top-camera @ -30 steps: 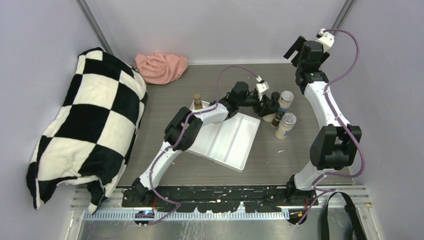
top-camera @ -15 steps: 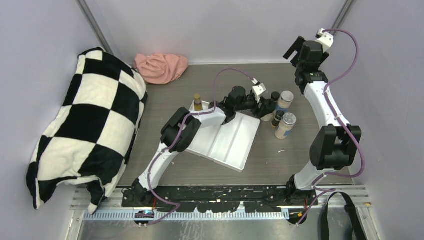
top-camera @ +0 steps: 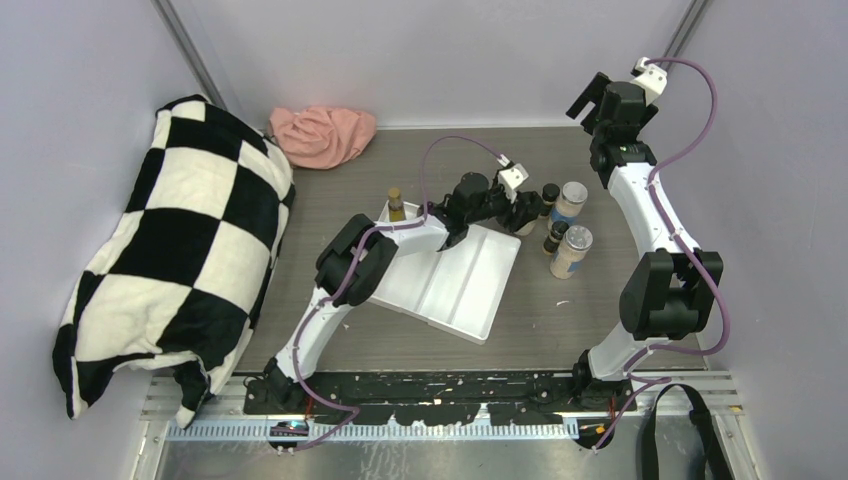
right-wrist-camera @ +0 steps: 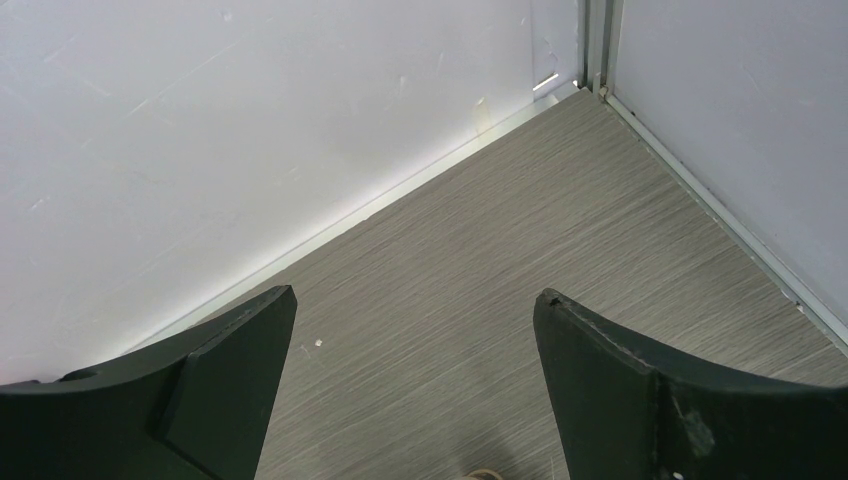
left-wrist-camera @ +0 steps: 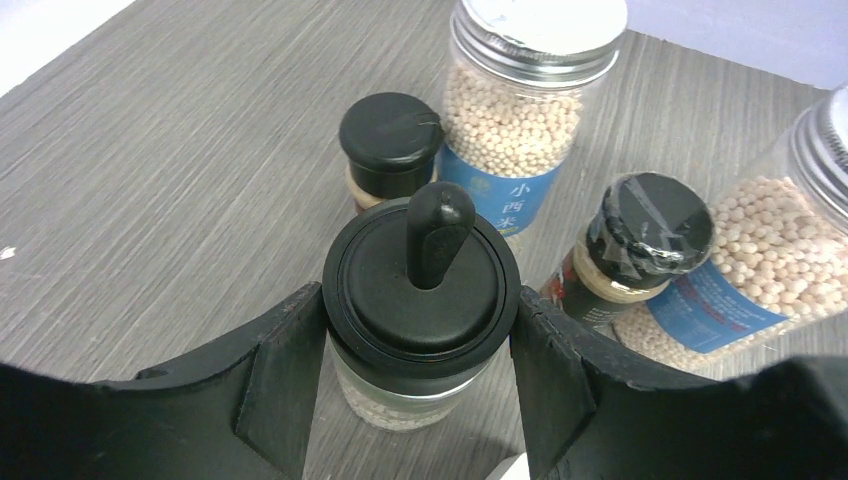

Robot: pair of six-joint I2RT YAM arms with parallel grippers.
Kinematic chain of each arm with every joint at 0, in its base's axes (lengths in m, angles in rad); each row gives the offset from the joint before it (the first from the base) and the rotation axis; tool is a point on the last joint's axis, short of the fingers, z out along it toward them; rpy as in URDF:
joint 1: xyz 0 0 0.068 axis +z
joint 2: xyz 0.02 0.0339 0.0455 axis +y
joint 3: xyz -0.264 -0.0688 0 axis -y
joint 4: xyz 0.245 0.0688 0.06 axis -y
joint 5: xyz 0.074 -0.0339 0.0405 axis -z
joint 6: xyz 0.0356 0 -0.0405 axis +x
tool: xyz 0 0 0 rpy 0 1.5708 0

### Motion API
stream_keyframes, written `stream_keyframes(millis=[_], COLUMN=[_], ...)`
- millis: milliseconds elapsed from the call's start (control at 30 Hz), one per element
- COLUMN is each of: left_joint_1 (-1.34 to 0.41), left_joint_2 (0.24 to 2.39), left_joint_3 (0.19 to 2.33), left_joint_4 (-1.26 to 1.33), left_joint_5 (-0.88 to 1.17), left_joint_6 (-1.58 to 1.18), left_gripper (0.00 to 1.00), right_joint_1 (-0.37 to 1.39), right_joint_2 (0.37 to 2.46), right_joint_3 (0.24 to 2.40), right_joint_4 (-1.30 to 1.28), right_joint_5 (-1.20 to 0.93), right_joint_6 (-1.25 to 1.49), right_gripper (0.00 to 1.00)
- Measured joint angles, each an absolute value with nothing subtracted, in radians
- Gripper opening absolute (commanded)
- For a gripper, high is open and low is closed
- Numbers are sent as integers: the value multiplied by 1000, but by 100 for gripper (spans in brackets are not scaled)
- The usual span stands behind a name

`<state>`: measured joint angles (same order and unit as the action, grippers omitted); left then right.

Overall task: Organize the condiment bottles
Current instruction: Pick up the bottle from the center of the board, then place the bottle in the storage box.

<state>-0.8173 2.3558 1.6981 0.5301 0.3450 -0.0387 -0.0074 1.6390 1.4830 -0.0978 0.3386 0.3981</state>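
My left gripper (left-wrist-camera: pixel 418 375) is shut on a black-lidded beige jar (left-wrist-camera: pixel 420 270), with both fingers pressed against the lid. In the top view the left gripper (top-camera: pixel 526 212) sits beside the white tray's (top-camera: pixel 455 285) right corner. Just beyond stand a small black-capped jar (left-wrist-camera: pixel 390 140), a clear silver-lidded shaker (left-wrist-camera: pixel 525 90), a tiny dark bottle (left-wrist-camera: pixel 640 240) and a second shaker (left-wrist-camera: pixel 790 230). A slim yellow brown-capped bottle (top-camera: pixel 396 204) stands at the tray's back left corner. My right gripper (top-camera: pixel 592 100) is raised at the back right, open and empty (right-wrist-camera: pixel 415 330).
A checkered pillow (top-camera: pixel 170 250) fills the left side. A pink cloth (top-camera: pixel 322 135) lies at the back wall. The right gripper hovers over bare table near the back right wall corner (right-wrist-camera: pixel 590 85).
My left arm has drawn slightly back and to the left with the black-lidded jar still between its fingers. The right arm has not moved.
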Motion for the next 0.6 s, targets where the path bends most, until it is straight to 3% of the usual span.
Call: stream_keyframes(millis=[600], left_joint_1=[-830], left_joint_2=[2225], left_joint_3=[1684], left_joint_4=[493], left_joint_5=[193], left_joint_6=[36], left_gripper=[0], right_joint_1=[-7], right_joint_2=[1639], right_joint_3=[1483], right_joint_4=[-99], right_joint_5=[339], right_joint_6=[398], right_gripper=[95])
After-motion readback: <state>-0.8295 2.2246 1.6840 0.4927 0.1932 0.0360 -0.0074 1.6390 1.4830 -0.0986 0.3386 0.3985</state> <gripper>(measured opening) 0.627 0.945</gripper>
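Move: The left hand already has the black-lidded bottle by its lid, beside the other condiments; the white tray's middle lies about 20 cm to this hand's left, 10 cm back and 10 cm below. The small black-cap bottle is some 5 cm right and 3 cm ahead, the far jar about 10 cm right and 3 cm ahead, the taped-cap bottle 6 cm right and 5 cm back, all roughly 6 cm lower. From the right hand the white tray is about 32 cm left, 22 cm back and 28 cm down. With its fingers still closed around the black lid, the left hand first eases the bottle about 1 cm forward and slightly left, then goes mostly straight up, gathering speed, for some 7 cm in all. While rising it keeps drifting a little left, away from the small black-cap bottle and the far jar, and the wrist swings under 10 degrees counter-clockwise, the grip on the lid unchanged. ##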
